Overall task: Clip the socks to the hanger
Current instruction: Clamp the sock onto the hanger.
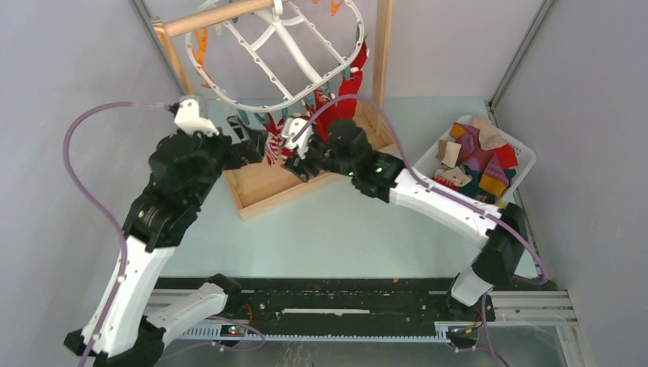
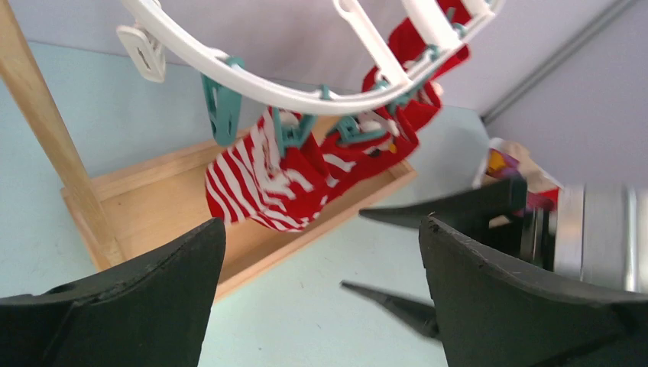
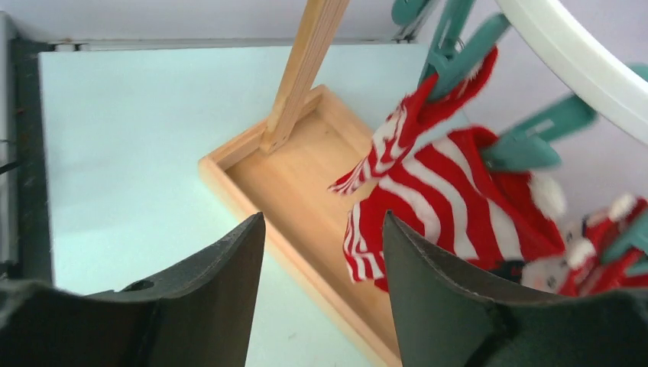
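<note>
The white hanger hangs tilted from a wooden bar. A red-and-white striped sock dangles from teal clothespins on its near rim, over the wooden tray. Plain red socks hang clipped further along the rim. My left gripper is open wide, just in front of and below the striped sock, with nothing between its fingers. My right gripper is also open and empty, close beside the sock's lower edge. In the top view both grippers meet under the hanger's near rim.
The wooden stand's tray base lies under the hanger, with posts at the left and right. A white basket holding several loose socks sits at the right. An empty teal clothespin hangs left of the striped sock.
</note>
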{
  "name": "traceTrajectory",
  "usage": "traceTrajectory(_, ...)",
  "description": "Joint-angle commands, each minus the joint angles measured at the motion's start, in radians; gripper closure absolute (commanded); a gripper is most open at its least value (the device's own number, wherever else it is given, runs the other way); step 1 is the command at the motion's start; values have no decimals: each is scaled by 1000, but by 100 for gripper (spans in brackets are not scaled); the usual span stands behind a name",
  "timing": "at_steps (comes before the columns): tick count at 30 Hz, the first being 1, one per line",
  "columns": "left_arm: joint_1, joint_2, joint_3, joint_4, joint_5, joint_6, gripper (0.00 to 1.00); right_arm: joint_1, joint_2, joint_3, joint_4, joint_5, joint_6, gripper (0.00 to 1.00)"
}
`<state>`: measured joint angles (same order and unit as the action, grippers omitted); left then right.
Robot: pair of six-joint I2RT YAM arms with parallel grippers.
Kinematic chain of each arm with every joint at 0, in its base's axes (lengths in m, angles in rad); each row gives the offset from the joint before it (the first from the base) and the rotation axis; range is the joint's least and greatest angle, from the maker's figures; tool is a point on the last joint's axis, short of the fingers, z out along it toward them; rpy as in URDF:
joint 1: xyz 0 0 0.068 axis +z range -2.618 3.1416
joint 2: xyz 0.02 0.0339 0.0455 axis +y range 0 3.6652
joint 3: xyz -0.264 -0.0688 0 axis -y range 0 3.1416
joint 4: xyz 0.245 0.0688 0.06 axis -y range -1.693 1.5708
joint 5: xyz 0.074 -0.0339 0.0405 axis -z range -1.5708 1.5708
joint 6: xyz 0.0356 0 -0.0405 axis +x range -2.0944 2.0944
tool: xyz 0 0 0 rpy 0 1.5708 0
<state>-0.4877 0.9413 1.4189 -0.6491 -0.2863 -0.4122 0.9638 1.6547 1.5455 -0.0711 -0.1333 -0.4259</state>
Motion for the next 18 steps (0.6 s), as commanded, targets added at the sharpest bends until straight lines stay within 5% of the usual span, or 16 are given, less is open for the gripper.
traceTrajectory(1, -2, -110, -81, 1, 184, 29, 0, -102, -150, -20, -188, -303, -4, 31)
traceTrajectory(6, -1, -240, -205, 31, 346, 80, 0, -265, -280, -105, -368, -568, -74, 13)
traceTrajectory(10, -2, -335, -298, 50, 332, 149, 0, -478, -356, -146, -469, -697, 18, 1)
traceTrajectory(18, 60, -400, -407, 57, 225, 212, 0, -1023, -362, -146, -353, -554, 432, 0)
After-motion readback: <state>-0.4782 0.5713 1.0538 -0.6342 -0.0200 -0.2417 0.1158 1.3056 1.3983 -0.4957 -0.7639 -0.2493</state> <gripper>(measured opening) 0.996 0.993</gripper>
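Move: The red-and-white striped sock, already clipped, hangs about 8 cm ahead of the left hand, 2 cm right and 10 cm below; the empty green clip is 8 cm ahead, 3 cm left, near hand height. From the right hand that sock is 3 cm ahead, 6 cm left and slightly below. The basket socks the right hand goes for lie some 46 cm right, 8 cm ahead and 28 cm below; the wooden box is 9 cm ahead, 3 cm right, 31 cm below. The striped sock is left on its clip as both empty hands withdraw. The right hand sweeps nearly 30 cm to the right towards the basket, level, bending forward late, its fingers opening fully while the wrist tips down and finally swings clockwise. The left, still wide open, backs about 8 cm off the hanger, then sinks as far, turning slightly clockwise. ##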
